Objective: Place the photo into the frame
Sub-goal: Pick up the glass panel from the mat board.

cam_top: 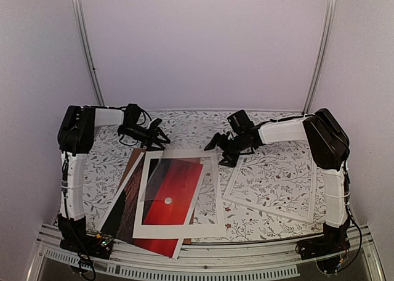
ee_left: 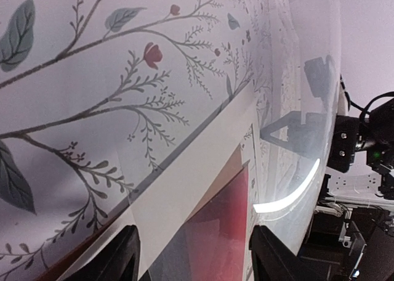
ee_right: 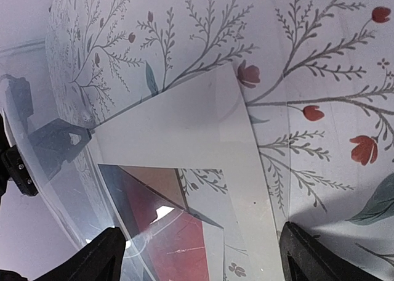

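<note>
The photo (cam_top: 175, 198), a red sky with a small white sun, lies at the table's near middle. A wide white mat (cam_top: 178, 230) lies over it, and a greyish clear sheet (cam_top: 175, 173) lies tilted across the mat's opening. The frame (cam_top: 266, 210), thin and white with the tablecloth showing through its pane, lies to the right, apart from the photo. My left gripper (cam_top: 161, 139) hovers open over the mat's far left corner (ee_left: 184, 188), with the red photo (ee_left: 228, 232) below. My right gripper (cam_top: 220, 153) stands open above the mat's far right corner (ee_right: 184, 127), holding nothing.
A brown board (cam_top: 132, 165) pokes out from under the mat at the left, with a dark striped sheet (cam_top: 126, 207) below it. A floral cloth (cam_top: 184, 124) covers the table. White walls close in the back and sides.
</note>
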You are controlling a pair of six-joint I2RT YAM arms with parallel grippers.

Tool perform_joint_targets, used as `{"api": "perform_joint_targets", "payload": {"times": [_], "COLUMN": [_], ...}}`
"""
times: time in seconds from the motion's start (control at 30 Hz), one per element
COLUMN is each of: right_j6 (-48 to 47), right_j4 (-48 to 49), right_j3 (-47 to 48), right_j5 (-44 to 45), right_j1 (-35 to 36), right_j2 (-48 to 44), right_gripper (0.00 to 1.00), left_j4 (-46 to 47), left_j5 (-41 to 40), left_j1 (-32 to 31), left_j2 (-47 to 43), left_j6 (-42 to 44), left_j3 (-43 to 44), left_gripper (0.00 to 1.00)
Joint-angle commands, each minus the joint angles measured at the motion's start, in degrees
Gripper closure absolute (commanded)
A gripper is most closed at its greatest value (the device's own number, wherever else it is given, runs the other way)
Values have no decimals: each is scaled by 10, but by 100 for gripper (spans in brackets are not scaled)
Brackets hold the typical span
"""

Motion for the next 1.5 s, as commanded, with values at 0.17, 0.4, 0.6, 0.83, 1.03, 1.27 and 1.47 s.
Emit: {"api": "perform_joint_targets", "payload": {"times": [0.17, 0.4, 0.6, 0.83, 1.03, 1.27, 1.47], "right_j6": [-14, -15, -15, -18, -20, -24, -24], "right_j4": [2, 2, 2, 1, 3, -1, 3], "right_j3": [0, 4, 5, 7, 9, 13, 15], "right_j5": [-1, -1, 1, 3, 3, 7, 5], "right_j1": [6, 6, 6, 6, 6, 6, 7], "right_j2": [20, 25, 28, 30, 33, 37, 43], "right_gripper": [10, 10, 10, 10, 10, 10, 10], "left_j4": [65, 90, 100, 113, 128, 164, 191], "left_j5": [66, 80, 94, 103, 106, 118, 123], "left_j1": [-3, 2, 4, 4, 3, 3, 3], "left_j2": [-57, -74, -88, -111, -127, -145, -168], "left_j6": [-24, -32, -36, -42, -50, -71, -94], "left_j3": [-32, -53, -58, -67, -83, -111, -131], "left_gripper": [35, 35, 35, 34, 34, 33, 33]}}
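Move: The glass panel, its left edge already at the left hand's lower finger, has its middle about 9 cm back and 9 cm right of that hand, nearly level with it. The mat board under it is centred some 21 cm back, 6 cm right and 3 cm lower; the photo about 23 cm back and 3 cm left. From the right hand the panel's middle is roughly 5 cm back and 10 cm left, the frame 12 cm back and 19 cm right. The glass panel's left side is levered up by the left hand, its lower finger still at the edge: the hand rises about 8 cm away from the mat board, drawing slightly back only near the end. Its fingers stay part open and tilt up some 10 degrees towards level, while the right hand stays low and wide open at the panel's right edge. ##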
